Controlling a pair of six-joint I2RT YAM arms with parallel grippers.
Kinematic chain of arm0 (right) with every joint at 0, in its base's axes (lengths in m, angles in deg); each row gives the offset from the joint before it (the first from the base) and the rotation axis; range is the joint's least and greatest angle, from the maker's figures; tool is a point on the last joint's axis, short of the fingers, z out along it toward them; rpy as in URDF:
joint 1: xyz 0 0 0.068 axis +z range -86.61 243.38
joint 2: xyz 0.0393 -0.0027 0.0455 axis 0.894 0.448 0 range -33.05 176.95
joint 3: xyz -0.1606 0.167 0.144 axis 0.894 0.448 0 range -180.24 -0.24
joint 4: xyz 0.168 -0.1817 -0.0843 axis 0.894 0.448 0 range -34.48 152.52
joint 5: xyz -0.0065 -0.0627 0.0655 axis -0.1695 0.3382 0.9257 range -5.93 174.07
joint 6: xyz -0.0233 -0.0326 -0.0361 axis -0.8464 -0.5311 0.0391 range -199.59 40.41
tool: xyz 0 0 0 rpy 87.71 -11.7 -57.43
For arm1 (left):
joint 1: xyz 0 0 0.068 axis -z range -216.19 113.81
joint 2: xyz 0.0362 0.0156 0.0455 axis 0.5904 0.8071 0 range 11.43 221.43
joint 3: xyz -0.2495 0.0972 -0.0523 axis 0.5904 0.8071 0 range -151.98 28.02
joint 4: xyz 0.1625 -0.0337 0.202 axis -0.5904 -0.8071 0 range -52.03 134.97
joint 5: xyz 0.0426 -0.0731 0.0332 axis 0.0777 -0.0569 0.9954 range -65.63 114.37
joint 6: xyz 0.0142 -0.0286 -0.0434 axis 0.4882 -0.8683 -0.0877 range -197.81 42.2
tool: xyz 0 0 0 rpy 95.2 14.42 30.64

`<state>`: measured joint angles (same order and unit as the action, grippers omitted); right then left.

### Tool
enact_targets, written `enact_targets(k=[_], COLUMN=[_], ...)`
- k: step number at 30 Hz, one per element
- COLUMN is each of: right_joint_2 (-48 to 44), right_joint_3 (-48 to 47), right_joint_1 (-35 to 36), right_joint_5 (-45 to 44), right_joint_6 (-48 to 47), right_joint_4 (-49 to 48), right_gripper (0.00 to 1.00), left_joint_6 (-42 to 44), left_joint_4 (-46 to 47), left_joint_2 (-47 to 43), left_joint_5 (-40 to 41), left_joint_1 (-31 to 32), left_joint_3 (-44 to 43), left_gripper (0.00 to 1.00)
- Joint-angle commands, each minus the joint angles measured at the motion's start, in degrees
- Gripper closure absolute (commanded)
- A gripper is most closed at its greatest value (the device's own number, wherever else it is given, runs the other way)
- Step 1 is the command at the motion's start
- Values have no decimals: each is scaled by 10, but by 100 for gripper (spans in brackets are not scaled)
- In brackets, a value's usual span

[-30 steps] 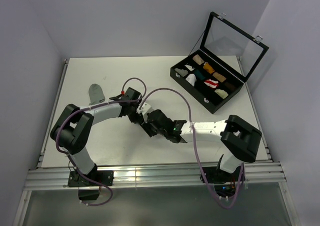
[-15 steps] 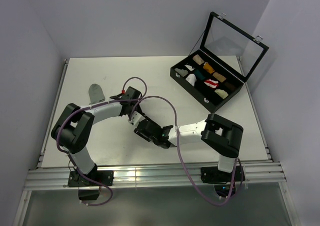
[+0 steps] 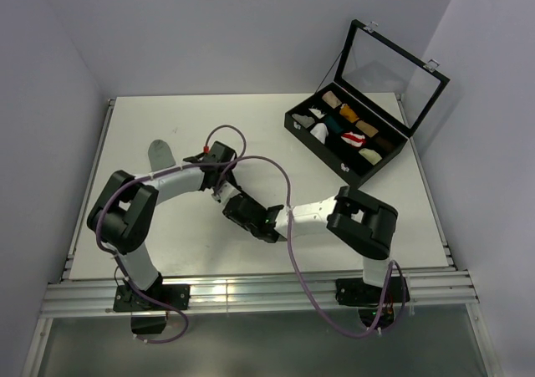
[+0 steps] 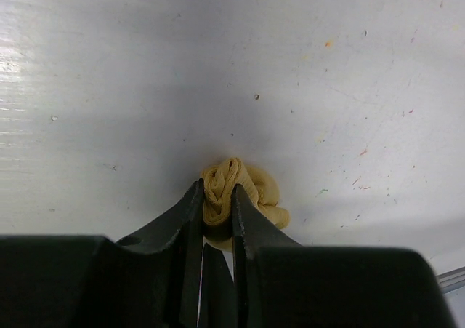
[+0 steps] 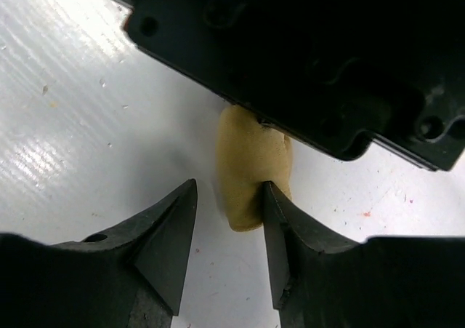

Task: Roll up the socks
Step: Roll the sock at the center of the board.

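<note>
The mustard-yellow sock [image 4: 259,190] lies bunched on the white table, and my left gripper [image 4: 216,191] is shut on its folded end. In the right wrist view the same sock [image 5: 251,161] pokes out from under the left gripper's black body. My right gripper [image 5: 229,190] is open round the sock's tip, the right finger touching it and the left finger a little apart. In the top view the two grippers meet at mid-table, left gripper [image 3: 221,191] and right gripper [image 3: 233,206], and hide the sock. A grey sock [image 3: 160,153] lies flat at the left. A white sock is in the black case at the back right.
A black compartmented case [image 3: 322,153] holding several small fabric rolls stands at the back right, its glass lid [image 3: 389,66] raised. Both arms' cables loop above the table's middle. The right arm's elbow [image 3: 361,220] hangs over the near right part of the table.
The right arm has swung left, bringing its gripper up against the left gripper and the sock, and its jaws have narrowed a little. The left gripper has held still.
</note>
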<state>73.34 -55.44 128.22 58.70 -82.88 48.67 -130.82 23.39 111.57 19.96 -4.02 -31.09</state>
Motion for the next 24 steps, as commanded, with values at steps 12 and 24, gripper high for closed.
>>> enact_targets(k=[12, 24], right_joint_2=[73, 36], right_joint_3=[-19, -6], right_joint_1=[-100, -150], right_joint_5=[192, 313], right_joint_6=[102, 142], right_joint_4=[135, 159], right_gripper=[100, 100], left_joint_6=[25, 3], left_joint_4=[-20, -6], left_joint_2=[-5, -83], left_joint_5=[-42, -17], left_joint_1=[-24, -89], left_joint_3=[-23, -5], left_gripper=[70, 36])
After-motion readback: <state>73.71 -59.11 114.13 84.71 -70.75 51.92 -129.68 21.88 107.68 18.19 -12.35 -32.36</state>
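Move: The mustard sock is already pinched in the left fingers, its middle about 2 cm back and 1 cm right of the left hand point and a touch below. From the right hand, waiting half open, it lies roughly 3 cm ahead and 1 cm left, about level. From the left hand, the grey sock lies some 21 cm left and 7 cm ahead, the black box about 29 cm right and 13 cm ahead. The right hand slides forward about 3 cm, staying low, and shuts its fingers on the near end of the mustard sock while its wrist turns some 25 degrees, so the fingers point steeper down and more to the left. As those fingers come shut, the left hand, already easing forward and left, opens, lets go of the sock and draws away forward, left and then up, about 6 cm in all. ##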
